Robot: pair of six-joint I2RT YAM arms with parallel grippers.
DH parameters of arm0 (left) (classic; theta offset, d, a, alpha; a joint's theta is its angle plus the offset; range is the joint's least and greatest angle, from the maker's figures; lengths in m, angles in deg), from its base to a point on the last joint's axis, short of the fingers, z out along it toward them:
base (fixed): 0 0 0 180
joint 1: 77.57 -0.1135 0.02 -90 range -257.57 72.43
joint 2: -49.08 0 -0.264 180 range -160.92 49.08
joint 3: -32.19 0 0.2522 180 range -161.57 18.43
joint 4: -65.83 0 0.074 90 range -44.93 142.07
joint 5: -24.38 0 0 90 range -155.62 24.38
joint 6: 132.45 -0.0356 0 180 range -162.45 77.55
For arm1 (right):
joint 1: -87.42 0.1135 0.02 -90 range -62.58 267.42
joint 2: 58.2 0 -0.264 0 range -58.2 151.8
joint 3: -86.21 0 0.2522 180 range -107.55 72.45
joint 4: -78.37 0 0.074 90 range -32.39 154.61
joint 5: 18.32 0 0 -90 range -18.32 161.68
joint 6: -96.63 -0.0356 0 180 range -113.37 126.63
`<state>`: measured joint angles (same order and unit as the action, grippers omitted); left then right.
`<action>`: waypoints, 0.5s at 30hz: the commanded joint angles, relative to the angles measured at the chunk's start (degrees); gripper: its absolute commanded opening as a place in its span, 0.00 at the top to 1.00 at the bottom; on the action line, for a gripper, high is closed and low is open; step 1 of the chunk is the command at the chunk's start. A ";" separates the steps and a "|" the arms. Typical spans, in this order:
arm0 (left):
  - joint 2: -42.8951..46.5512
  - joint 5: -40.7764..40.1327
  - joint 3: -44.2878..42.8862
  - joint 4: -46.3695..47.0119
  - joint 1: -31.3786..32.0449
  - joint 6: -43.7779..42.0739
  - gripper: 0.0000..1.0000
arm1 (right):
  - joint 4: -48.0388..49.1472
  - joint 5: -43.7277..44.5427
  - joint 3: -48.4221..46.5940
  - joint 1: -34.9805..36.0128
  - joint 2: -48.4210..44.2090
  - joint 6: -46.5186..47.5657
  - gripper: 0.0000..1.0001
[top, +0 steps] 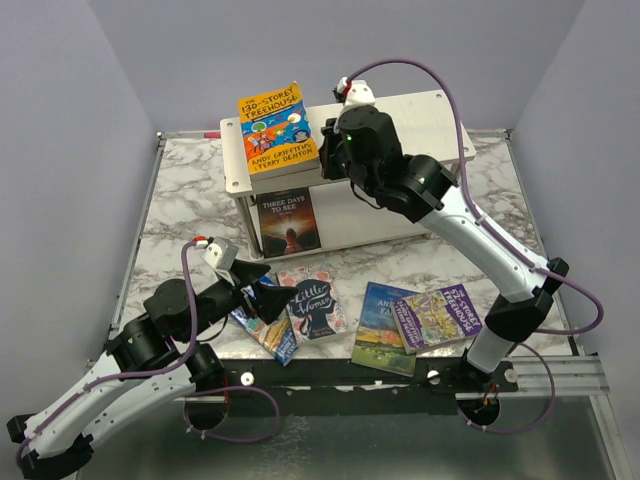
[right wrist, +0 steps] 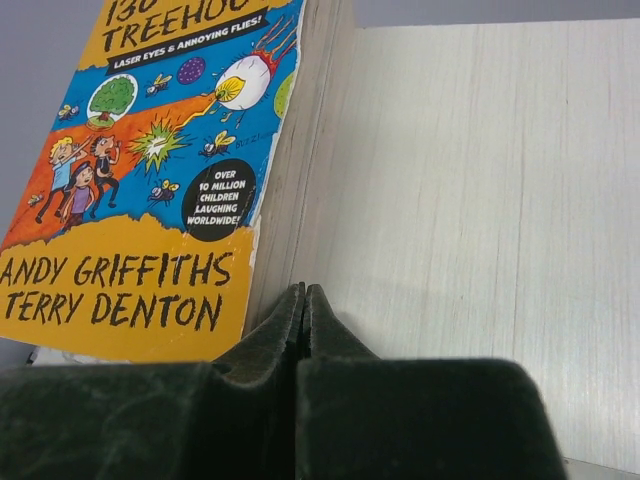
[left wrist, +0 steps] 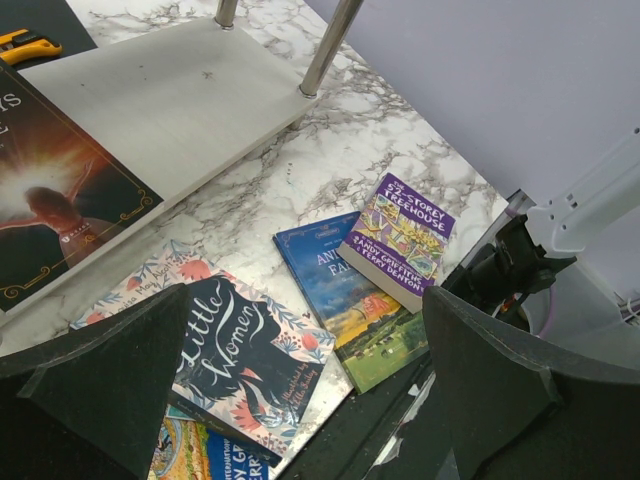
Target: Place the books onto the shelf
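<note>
The shelf [top: 425, 112] stands at the back of the table. An orange Treehouse book [top: 277, 128] lies on its top board and a dark book [top: 289, 222] on its lower board. My right gripper [top: 327, 160] is shut and empty, its tips [right wrist: 303, 292] against the page edge of the orange book [right wrist: 150, 200] on the top board [right wrist: 480, 200]. On the table lie Little Women [top: 312, 303], Animal Farm [top: 384, 330], a purple Treehouse book [top: 440, 315] and a blue book [top: 270, 338]. My left gripper [top: 262, 285] hovers open over Little Women [left wrist: 240, 350].
The marble table [top: 180, 200] ends in a black rail [top: 330, 375] just in front of the loose books. The purple book [left wrist: 400, 235] overlaps Animal Farm [left wrist: 345, 290]. The right arm's base [left wrist: 510, 270] stands close to them. A yellow tool [left wrist: 25, 42] lies behind the lower board [left wrist: 180, 100].
</note>
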<state>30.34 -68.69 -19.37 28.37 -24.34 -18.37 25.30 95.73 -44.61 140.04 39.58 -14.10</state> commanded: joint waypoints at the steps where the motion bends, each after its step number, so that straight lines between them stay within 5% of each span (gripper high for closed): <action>1: 0.48 -0.53 0.38 -0.03 -0.19 -0.87 0.01 | -0.85 3.09 -1.86 1.03 -1.05 1.37 0.99; 9: -1.43 -1.93 0.42 -0.31 -0.24 1.14 0.01 | -3.49 8.95 2.81 1.26 -6.18 1.40 0.97; 15: -5.99 -7.28 -0.19 -3.42 -0.23 8.37 0.01 | -0.94 7.98 24.33 1.26 -24.75 -2.82 0.66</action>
<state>27.43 -70.99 -19.37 27.87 -24.34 -15.99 24.34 101.70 -29.09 140.98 26.03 -13.82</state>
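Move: The 130-Storey Treehouse book, lying on another book on the shelf's top board, has its middle roughly 8 cm left and 7 cm ahead of the right hand, about level. From that hand, some 29 cm lower on the table, Little Women lies about 18 cm back and 5 left; the landscape-cover book 25 back and 14 right; the 52-Storey book 22 back and 29 right. Little Women lies 5 cm right, 1 ahead and 19 below the left hand. The 130-Storey book is left alone: the right hand's shut fingertips come away from the near end of its right side, slowly at first, then fast, about 6 cm to the right and some 3 cm back, over the shelf's front edge. The fingers part to about a quarter open as the hand goes. Late on, the wide-open left hand starts to sink and edge forward, about 1 cm, tipping slightly down above Little Women. ##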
